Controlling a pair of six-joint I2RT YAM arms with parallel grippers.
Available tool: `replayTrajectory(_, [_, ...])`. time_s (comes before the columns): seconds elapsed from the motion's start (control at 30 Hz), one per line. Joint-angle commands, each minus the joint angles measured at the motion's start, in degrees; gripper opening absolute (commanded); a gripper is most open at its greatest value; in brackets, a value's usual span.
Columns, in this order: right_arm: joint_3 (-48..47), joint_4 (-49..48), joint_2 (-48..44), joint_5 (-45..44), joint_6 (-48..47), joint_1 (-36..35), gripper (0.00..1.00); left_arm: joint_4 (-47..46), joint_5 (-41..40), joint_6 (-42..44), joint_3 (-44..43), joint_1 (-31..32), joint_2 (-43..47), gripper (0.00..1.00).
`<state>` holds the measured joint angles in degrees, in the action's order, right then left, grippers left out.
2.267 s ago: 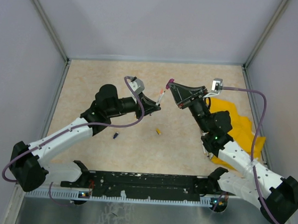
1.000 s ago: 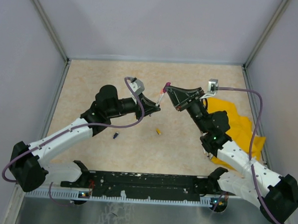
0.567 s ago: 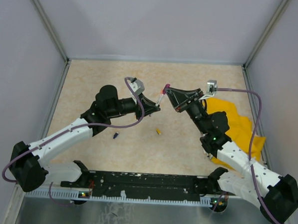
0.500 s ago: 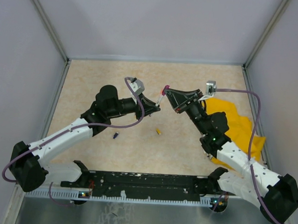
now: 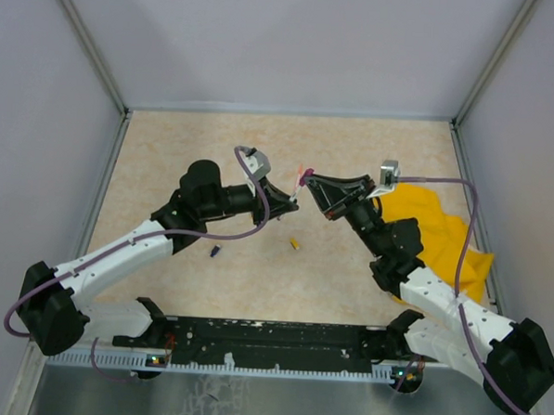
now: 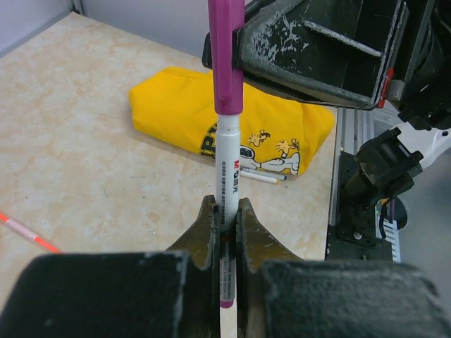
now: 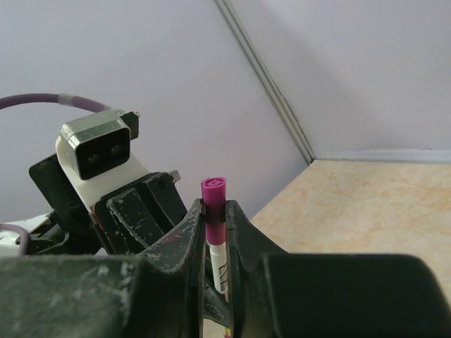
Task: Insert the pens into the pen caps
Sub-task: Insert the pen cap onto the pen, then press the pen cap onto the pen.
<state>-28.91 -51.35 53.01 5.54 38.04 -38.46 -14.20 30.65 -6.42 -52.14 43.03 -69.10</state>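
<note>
My left gripper is shut on a white pen that stands upright between its fingers. A purple pen cap sits over the pen's top end, and my right gripper is shut on that cap. From above, the two grippers meet tip to tip over the middle of the table, the left gripper below the right gripper. A yellow cap and a dark blue cap lie loose on the table.
A yellow cloth lies at the right, under the right arm, with thin pens at its near edge. An orange-pink pen lies on the table. Grey walls close in the beige table on three sides.
The right gripper has come down and to the left with the purple cap, onto the tip of the pen. The left arm has hardly moved.
</note>
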Motion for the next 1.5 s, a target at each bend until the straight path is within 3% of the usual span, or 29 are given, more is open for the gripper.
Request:
replayTrajectory(0.0, [1.45, -4.83, 0.65, 2.06, -2.06, -1.01, 0.14, -3.17, -0.49, -0.04, 0.02, 0.22, 1.60, 0.00])
replayTrajectory(0.23, [0.98, -2.70, 0.03, 2.82, -3.39, -1.01, 0.30, -3.12, -0.69, -0.02, 0.00, 0.22, 1.64, 0.00])
replayTrajectory(0.5, [0.98, 6.61, -6.17, 0.29, -4.88, -1.01, 0.41, -3.11, -1.00, 0.00, -0.04, 0.22, 1.60, 0.00])
replayTrajectory(0.7, [-3.49, 18.67, -11.03, -4.70, -5.67, -1.01, 0.42, -3.03, -0.86, -0.03, -0.16, 0.22, 1.60, 0.00])
replayTrajectory(0.93, [-14.43, 32.63, -9.04, -8.61, -4.88, -1.01, 0.43, -2.95, -0.46, -0.05, -0.23, 0.22, 1.60, 0.00])
replayTrajectory(1.47, [-26.59, 37.96, 0.98, 0.03, -3.26, -0.98, 0.41, -2.85, 0.72, -0.36, -0.51, 0.22, 0.73, 0.00])
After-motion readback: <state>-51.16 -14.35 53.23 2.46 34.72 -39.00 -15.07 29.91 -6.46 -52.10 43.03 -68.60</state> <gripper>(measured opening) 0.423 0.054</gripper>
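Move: The purple cap is between my right fingertips, already on the pen that my left hand holds upright. Its middle is right at my right hand point, and about 1 cm ahead, 2 cm right and 7 cm above my left. From my right hand, the loose yellow cap lies on the table some 2 cm ahead, level sideways and 36 cm down, and the orange pen about 22 cm ahead, 1 cm right, at table height too. My right fingers let go of the purple cap, opening while I sink about 2 cm alongside it. Then I draw back and to the right, clear of it, rise about 6 cm, and swing forward and left again with fingers still open, dipping them some 15 degrees, to hang just over the cap's top. My left hand keeps its grip on the pen, easing up about half a centimetre. ##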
